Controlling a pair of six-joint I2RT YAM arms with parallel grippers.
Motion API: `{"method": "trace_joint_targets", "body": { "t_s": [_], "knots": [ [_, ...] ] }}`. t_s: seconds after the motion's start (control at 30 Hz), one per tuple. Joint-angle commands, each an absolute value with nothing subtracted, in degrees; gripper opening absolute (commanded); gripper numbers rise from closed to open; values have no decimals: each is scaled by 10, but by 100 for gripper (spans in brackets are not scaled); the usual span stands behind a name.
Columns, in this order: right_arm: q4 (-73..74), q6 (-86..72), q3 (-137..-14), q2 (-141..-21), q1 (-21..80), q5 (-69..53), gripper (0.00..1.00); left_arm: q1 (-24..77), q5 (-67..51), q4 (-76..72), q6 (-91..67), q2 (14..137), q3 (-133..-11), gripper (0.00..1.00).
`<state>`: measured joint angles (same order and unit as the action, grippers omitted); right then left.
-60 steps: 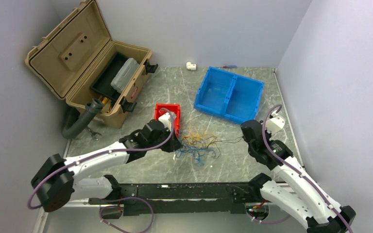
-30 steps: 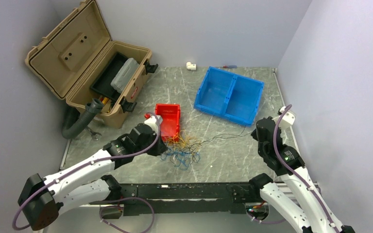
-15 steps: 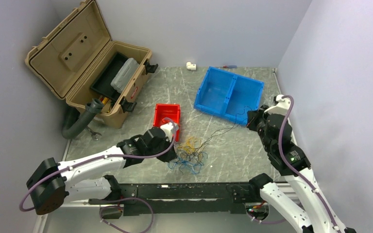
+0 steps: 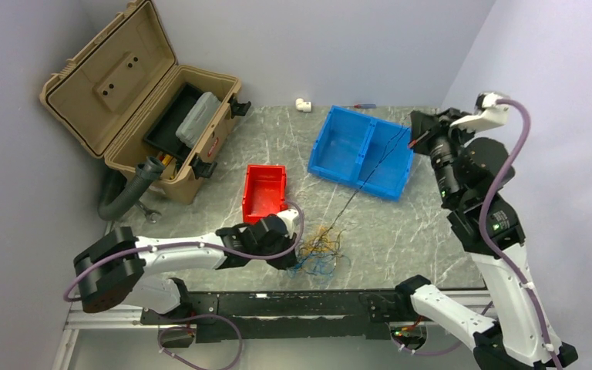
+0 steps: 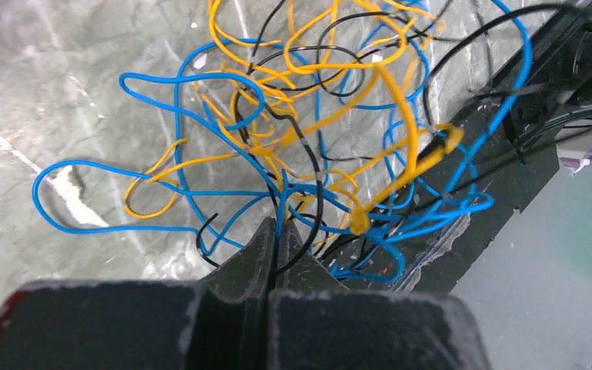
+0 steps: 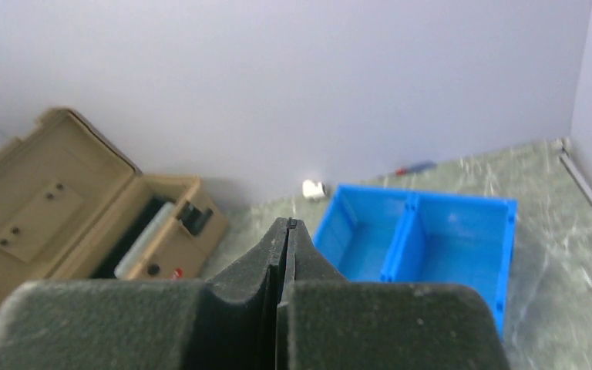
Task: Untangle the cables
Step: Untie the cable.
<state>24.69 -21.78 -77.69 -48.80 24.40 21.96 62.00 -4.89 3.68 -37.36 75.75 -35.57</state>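
Observation:
The cables (image 4: 317,250) lie as a small tangle of yellow-orange, blue and black strands on the table near the front edge. In the left wrist view the tangle (image 5: 316,146) fills the frame. My left gripper (image 4: 293,253) (image 5: 279,225) is low at the tangle's left side, shut on blue and black strands. My right gripper (image 4: 414,141) (image 6: 289,224) is raised high over the blue bin, shut on the end of one black cable (image 4: 370,173), which runs taut down to the tangle.
A blue two-compartment bin (image 4: 364,151) stands at the back right, a small red bin (image 4: 264,191) left of centre, and an open tan toolbox (image 4: 135,100) at the back left with a grey pipe elbow (image 4: 127,193) beside it. A white fitting (image 4: 302,104) lies by the back wall.
My right gripper has risen and pulled back to the right, drawing the black cable out taut. My left gripper has shifted nearer to the front edge with the tangle.

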Motion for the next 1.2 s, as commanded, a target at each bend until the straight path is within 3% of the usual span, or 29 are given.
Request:
{"method": "trace_joint_targets", "body": {
  "t_s": [0.0,0.27,0.6,0.7,0.87,0.93,1.03,1.17],
  "knots": [
    [197,-180,-884,-522,243,225,0,640,-41,-19,-402,793,-352,0],
    [198,-146,-1034,-585,242,261,0,654,-39,-53,-422,834,-342,0],
    [188,-127,-1050,-600,243,278,0,656,-2,18,-404,778,-339,3],
    [191,-143,-1030,-593,243,262,0,656,21,53,-389,745,-352,19],
    [183,-170,-967,-561,242,248,0,656,71,124,-359,663,-383,64],
    [188,-177,-953,-553,242,239,0,656,92,158,-346,630,-399,76],
    [192,-184,-935,-547,243,229,0,655,121,188,-321,596,-423,86],
    [195,-191,-924,-543,243,222,0,655,144,182,-272,580,-447,90]
  ]
}}
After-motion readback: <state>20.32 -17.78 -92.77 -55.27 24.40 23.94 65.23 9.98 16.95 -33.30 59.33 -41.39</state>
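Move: The tangle's middle lies about 7 cm to the right of the left hand, 4 cm farther out and 3 cm lower; the shut left fingers hold strands at its near-left edge. The red bin is some 20 cm ahead of that hand and 9 cm left. From the right hand, high up with the black cable, the tangle is roughly 12 cm back, 17 cm left and 43 cm down; the blue bin stands about 19 cm straight ahead, 41 cm below. Still pinching the black cable, the right hand hauls it some 15 cm straight up from the tangle, tipping its fingers upward, then sinks back about 5 cm. The left hand keeps its pinch on the strands and eases down about 3 cm and slightly back, then opens wide, lets go and climbs roughly 12 cm clear, its fingers tilting up. ##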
